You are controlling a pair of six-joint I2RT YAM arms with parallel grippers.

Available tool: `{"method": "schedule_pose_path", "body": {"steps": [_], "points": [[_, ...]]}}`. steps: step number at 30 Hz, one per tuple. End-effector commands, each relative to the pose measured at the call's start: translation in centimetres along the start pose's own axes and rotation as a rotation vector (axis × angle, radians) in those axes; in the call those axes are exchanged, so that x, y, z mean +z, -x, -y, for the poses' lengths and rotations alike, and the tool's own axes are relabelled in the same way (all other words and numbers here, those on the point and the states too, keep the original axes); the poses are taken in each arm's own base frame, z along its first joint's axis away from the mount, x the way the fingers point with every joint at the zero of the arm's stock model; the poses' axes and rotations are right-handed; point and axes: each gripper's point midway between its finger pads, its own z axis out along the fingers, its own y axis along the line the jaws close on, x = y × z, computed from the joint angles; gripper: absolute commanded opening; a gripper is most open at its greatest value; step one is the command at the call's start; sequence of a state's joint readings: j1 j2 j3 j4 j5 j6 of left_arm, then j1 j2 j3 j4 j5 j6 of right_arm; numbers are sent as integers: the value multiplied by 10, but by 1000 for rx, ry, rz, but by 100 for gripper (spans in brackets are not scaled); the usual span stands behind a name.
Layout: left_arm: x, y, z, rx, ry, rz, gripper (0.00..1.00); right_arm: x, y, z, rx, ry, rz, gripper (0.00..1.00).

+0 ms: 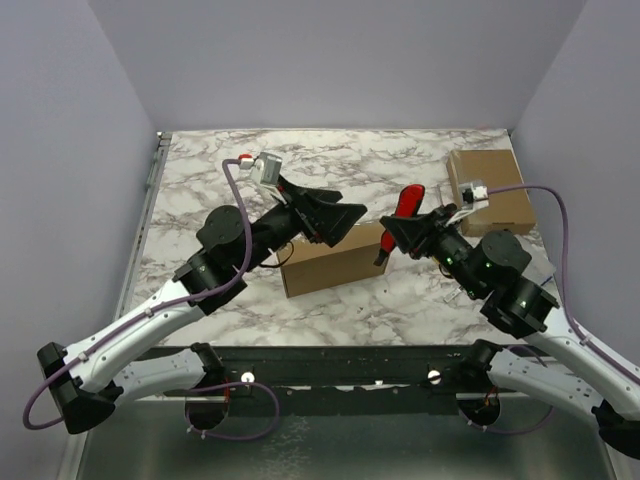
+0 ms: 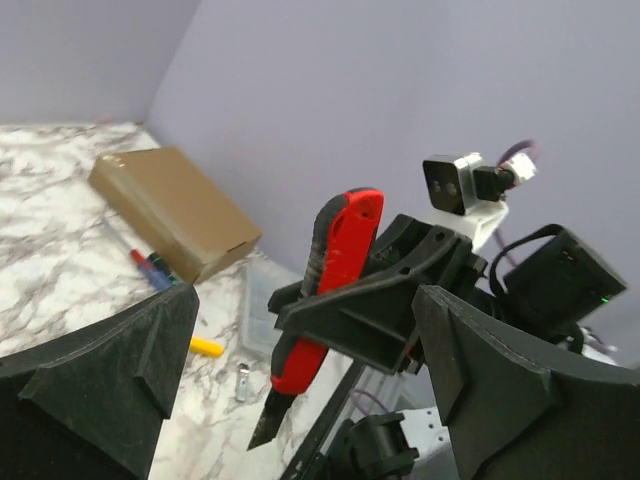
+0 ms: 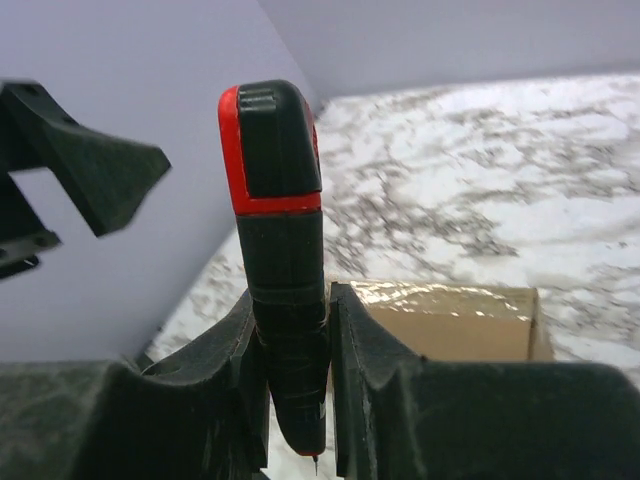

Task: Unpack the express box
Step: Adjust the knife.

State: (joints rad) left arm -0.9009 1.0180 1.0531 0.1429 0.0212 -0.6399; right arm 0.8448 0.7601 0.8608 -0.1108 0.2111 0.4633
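Observation:
The express box (image 1: 330, 262), brown cardboard with shiny tape along its top (image 3: 450, 325), lies in the middle of the marble table. My right gripper (image 1: 395, 235) hovers just right of it, shut on a red and black utility knife (image 1: 407, 203). The knife (image 3: 280, 250) stands upright between the right gripper's (image 3: 290, 400) jaws, blade tip down. My left gripper (image 1: 345, 218) hangs open above the box's left part, facing the knife (image 2: 340, 270), which is apart from both of its wide-spread fingers (image 2: 110, 360). Nothing is in the left gripper (image 2: 305, 400).
A second brown box (image 1: 490, 190) lies at the back right (image 2: 175, 210). Near it on the table are a red and blue pen (image 2: 150, 268), a small yellow piece (image 2: 206, 347), a small metal piece (image 2: 243, 380) and a clear plastic container (image 2: 262, 310).

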Motion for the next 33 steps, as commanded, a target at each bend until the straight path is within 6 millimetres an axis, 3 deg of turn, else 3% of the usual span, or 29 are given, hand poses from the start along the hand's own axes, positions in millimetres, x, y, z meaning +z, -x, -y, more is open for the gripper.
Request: {"method": "schedule_pose_path", "body": {"steps": [1, 5, 9, 15, 25, 30, 31, 32, 33], "points": [[-7, -18, 25, -22, -202, -21, 94, -13, 51, -35, 194, 171, 224, 0], [-11, -40, 48, -80, -372, -105, 89, -22, 61, -50, 271, 252, 249, 1], [-8, -60, 57, -135, -455, -165, 86, -25, 66, -63, 293, 321, 251, 1], [2, -69, 62, -141, -490, -204, 57, -26, 65, -76, 279, 380, 219, 1], [3, -67, 67, -144, -536, -179, 27, -27, 38, -78, 228, 404, 109, 1], [1, -65, 70, -137, -549, -173, 0, -31, 35, -81, 216, 424, 86, 2], [0, -66, 70, -134, -555, -179, 0, -32, 37, -82, 212, 425, 88, 6], [-3, -67, 72, -120, -567, -186, 0, -33, 38, -81, 204, 419, 91, 19], [-5, -69, 71, -98, -577, -193, 0, -33, 39, -78, 191, 404, 96, 37]]}}
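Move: About 9 cm to the right of the empty, wide-open left hand, some 8 cm below it and about 1 cm ahead, is the red knife, already held around its middle between the right fingers. Down on the table, the cardboard box lies about 12 cm ahead and 2 cm left of the left hand, about 33 cm lower. The yellow cutter lies some 11 cm ahead and 21 cm right of the left hand, about 36 cm lower. Swinging back and right by about 7 and 6 cm, dipping some 5 cm before rising a little, the left hand turns about 30 degrees clockwise and closes its fingers on the knife handle, below the right fingers on the blade side. The right hand keeps its grip, lifting the knife some 7 cm and drawing it back 5 cm while rolling its left side up and turning counter-clockwise. ##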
